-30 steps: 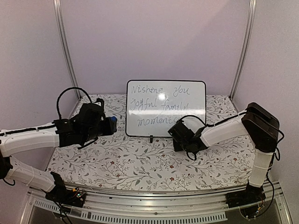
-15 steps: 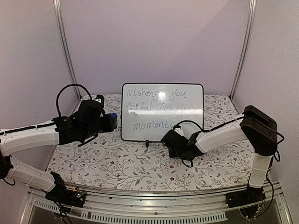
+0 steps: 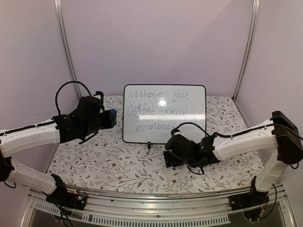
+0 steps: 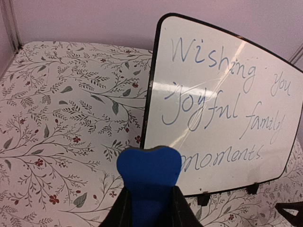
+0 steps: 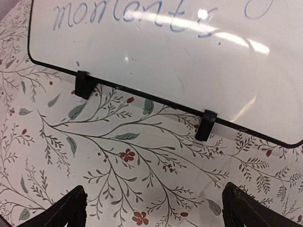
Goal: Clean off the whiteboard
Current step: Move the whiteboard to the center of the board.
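Note:
The whiteboard (image 3: 164, 113) stands upright at the back middle of the table on small black feet (image 5: 206, 125), with grey handwriting across it. My left gripper (image 3: 109, 119) hovers just left of the board, shut on a blue eraser (image 4: 149, 170) whose rounded end points at the board's (image 4: 222, 104) lower left corner without touching it. My right gripper (image 3: 169, 155) is low over the cloth in front of the board's bottom edge (image 5: 165, 52). It (image 5: 154, 198) is wide open and holds nothing.
A floral tablecloth (image 3: 118, 161) covers the table. Aluminium posts (image 3: 66, 47) rise at the back corners before a plain wall. A metal rail (image 3: 151, 215) runs along the near edge by both arm bases.
The whiteboard slid slightly left while my right gripper was shut at its lower edge. That gripper has now opened and drawn back towards the front. The left gripper barely moved.

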Robot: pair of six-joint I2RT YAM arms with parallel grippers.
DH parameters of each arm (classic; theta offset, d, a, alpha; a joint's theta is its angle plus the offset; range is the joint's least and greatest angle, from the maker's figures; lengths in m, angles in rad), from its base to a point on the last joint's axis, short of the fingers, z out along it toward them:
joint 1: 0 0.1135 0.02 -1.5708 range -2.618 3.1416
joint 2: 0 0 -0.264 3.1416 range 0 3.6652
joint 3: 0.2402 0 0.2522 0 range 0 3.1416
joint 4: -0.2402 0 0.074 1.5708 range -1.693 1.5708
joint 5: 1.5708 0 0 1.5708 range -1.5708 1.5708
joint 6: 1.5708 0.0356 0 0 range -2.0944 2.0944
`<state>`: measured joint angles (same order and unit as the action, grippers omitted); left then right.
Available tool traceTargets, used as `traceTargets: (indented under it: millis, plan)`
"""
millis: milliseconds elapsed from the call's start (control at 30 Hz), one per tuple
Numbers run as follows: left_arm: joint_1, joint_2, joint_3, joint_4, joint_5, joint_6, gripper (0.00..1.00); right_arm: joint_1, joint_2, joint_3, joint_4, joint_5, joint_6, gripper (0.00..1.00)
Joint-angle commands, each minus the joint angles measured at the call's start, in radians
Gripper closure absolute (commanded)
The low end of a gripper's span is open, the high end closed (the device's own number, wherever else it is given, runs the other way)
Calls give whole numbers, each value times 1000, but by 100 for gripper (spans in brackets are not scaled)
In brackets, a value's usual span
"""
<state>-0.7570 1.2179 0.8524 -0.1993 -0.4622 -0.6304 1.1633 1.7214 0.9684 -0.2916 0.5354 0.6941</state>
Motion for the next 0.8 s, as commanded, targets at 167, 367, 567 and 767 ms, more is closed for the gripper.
traceTargets:
  millis: [167,367,567,767]
  plan:
    - [34,-14,26,29,26,66,96,-321,-511,-55,71,-188,-314,1]
    - [39,-52,-1,37,65,51,97,-647,-637,-101,184,-446,-364,1]
    - [41,-87,-39,55,109,44,98,-863,-537,-122,278,-732,-364,1]
    - [41,-112,-62,57,147,46,98,-1072,-402,-143,483,-1178,-372,1]
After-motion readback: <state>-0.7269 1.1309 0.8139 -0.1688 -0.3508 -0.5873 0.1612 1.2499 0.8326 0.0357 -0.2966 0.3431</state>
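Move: My empty right hand is just in front of the whiteboard's lower edge; the board's middle lies about 17 cm ahead, 3 cm to its left and roughly level with it. The right clip is some 6 cm ahead, 3 cm to the right and 5 cm below; the left clip is also 6 cm ahead and 5 cm below, but 8 cm to the left. From my left hand, the whiteboard's middle is about 8 cm ahead, 20 cm to the right and 14 cm below. Already clear of the board, I whip my right hand up about 20 cm with its fingers still wide open, then swing it some 20 cm right and 15 cm forward, away from the board's middle and out beyond its right edge, sinking a little at the end. The wrist rolls some 30 degrees, left side up, and tips up. My left hand keeps the blue eraser, rising slightly. ##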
